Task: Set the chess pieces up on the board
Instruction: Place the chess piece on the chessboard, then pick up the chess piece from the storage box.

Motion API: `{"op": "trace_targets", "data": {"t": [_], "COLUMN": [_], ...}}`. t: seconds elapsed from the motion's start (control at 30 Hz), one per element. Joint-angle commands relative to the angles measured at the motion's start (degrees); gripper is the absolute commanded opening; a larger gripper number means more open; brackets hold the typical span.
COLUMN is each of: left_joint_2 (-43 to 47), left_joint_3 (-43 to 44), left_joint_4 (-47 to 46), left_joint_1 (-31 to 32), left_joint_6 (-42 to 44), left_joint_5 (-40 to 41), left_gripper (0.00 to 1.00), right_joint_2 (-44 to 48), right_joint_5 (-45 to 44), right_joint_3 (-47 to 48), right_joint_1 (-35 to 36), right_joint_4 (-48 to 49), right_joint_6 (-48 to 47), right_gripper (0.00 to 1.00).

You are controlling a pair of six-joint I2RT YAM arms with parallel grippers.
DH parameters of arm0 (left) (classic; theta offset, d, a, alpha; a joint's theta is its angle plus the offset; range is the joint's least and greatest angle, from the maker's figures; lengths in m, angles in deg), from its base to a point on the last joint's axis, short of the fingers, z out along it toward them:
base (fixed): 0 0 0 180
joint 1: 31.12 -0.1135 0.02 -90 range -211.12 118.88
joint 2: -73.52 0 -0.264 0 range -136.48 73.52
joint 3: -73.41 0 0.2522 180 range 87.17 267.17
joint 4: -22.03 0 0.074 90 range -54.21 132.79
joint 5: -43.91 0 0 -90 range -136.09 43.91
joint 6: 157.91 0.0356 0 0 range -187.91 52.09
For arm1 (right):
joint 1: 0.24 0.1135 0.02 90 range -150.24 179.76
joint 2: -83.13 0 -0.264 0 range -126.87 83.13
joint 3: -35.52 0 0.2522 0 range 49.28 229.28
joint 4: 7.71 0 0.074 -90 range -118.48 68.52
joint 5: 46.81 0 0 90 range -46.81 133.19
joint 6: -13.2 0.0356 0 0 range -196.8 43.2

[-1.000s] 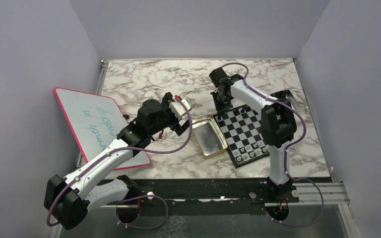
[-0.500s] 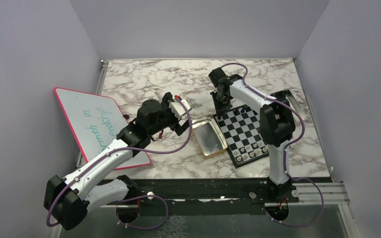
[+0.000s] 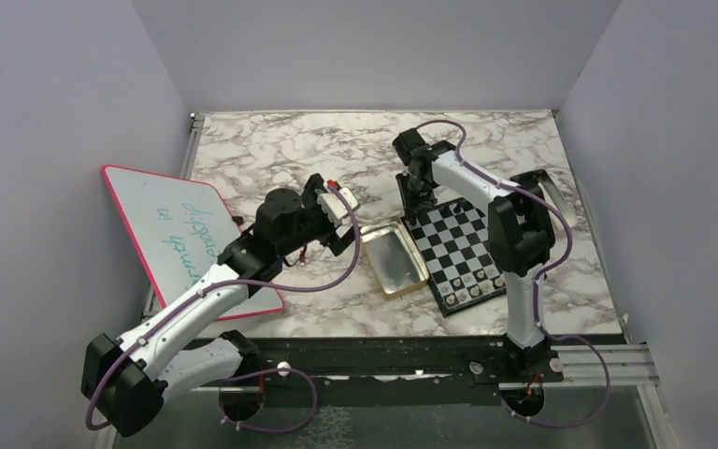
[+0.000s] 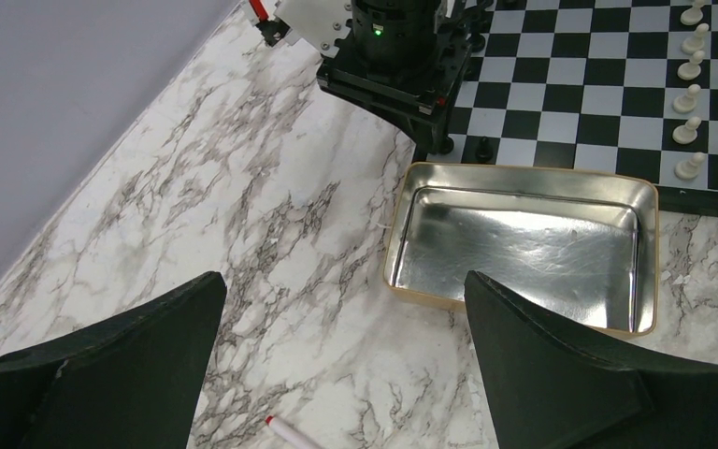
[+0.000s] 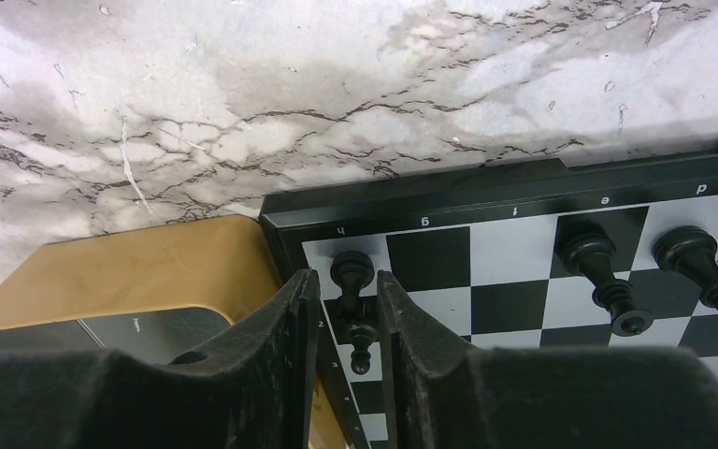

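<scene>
The board (image 3: 458,245) lies right of centre, with pale chess pieces (image 3: 478,279) in rows along its near edge. My right gripper (image 5: 348,281) reaches down at the board's far left corner. Its fingers stand slightly apart around a black piece (image 5: 351,269) on the corner square, and thin gaps show on both sides. A second black piece (image 5: 362,342) stands just in front of it. Two more black pieces (image 5: 600,273) stand along the back row. My left gripper (image 4: 344,281) hangs wide open over bare marble, left of the tin, holding nothing.
An open gold tin (image 3: 394,258) with nothing in it sits against the board's left side (image 4: 524,172). A pink-rimmed whiteboard (image 3: 182,234) lies at the left, partly off the table. A red-tipped marker (image 4: 285,433) lies on the marble beneath my left gripper.
The right gripper's fingers have parted a little around the corner black piece. The left arm has stayed where it was.
</scene>
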Motion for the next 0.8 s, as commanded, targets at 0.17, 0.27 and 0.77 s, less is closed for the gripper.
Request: {"op": "trace_targets", "data": {"t": [0.17, 0.27, 0.77], "left_joint_2": [-0.36, -1.88, -13.05], "left_joint_3": [0.91, 1.95, 10.31], "left_joint_4": [-2.40, -4.24, 0.43], "left_joint_1": [0.37, 0.48, 0.33], "left_joint_6": [-4.58, -10.05, -31.37], "left_joint_5": [-2.67, 0.10, 3.34], "left_gripper": [0.99, 0.99, 0.99], "right_joint_2": [7.62, 11.68, 27.30], "right_joint_5": [-5.21, -7.43, -14.28], "right_joint_3": [1.00, -0.85, -16.79], "right_joint_1": [0.33, 0.25, -4.61], "right_joint_4": [0.08, 1.36, 16.57], "right_joint_6": [1.50, 1.99, -1.88], "right_gripper": [0.35, 0.35, 0.35]}}
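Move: The nearly shut right fingers still straddle the black piece on the board's far-left corner square, its middle about 1 cm below the hand point. Its neighbour stands some 3 cm back and 1 cm right; another black piece is about 3 cm ahead and 9 cm right. Next to be reached is the plastic box of remaining black pieces, roughly 37 cm right and 7 cm ahead. From the left hand the box lies about 54 cm right, 17 cm ahead and 20 cm lower. Straight up off the corner piece first, about 11 cm and fast, the right hand then swings some 5 cm right, over the board's far edge towards the plastic box's side, its fingers tilting forward about 20 degrees and staying parted. The wide-open left hand eases 4 cm forward and right towards the board's far-left corner, rolling some 25 degrees about its fingers. ##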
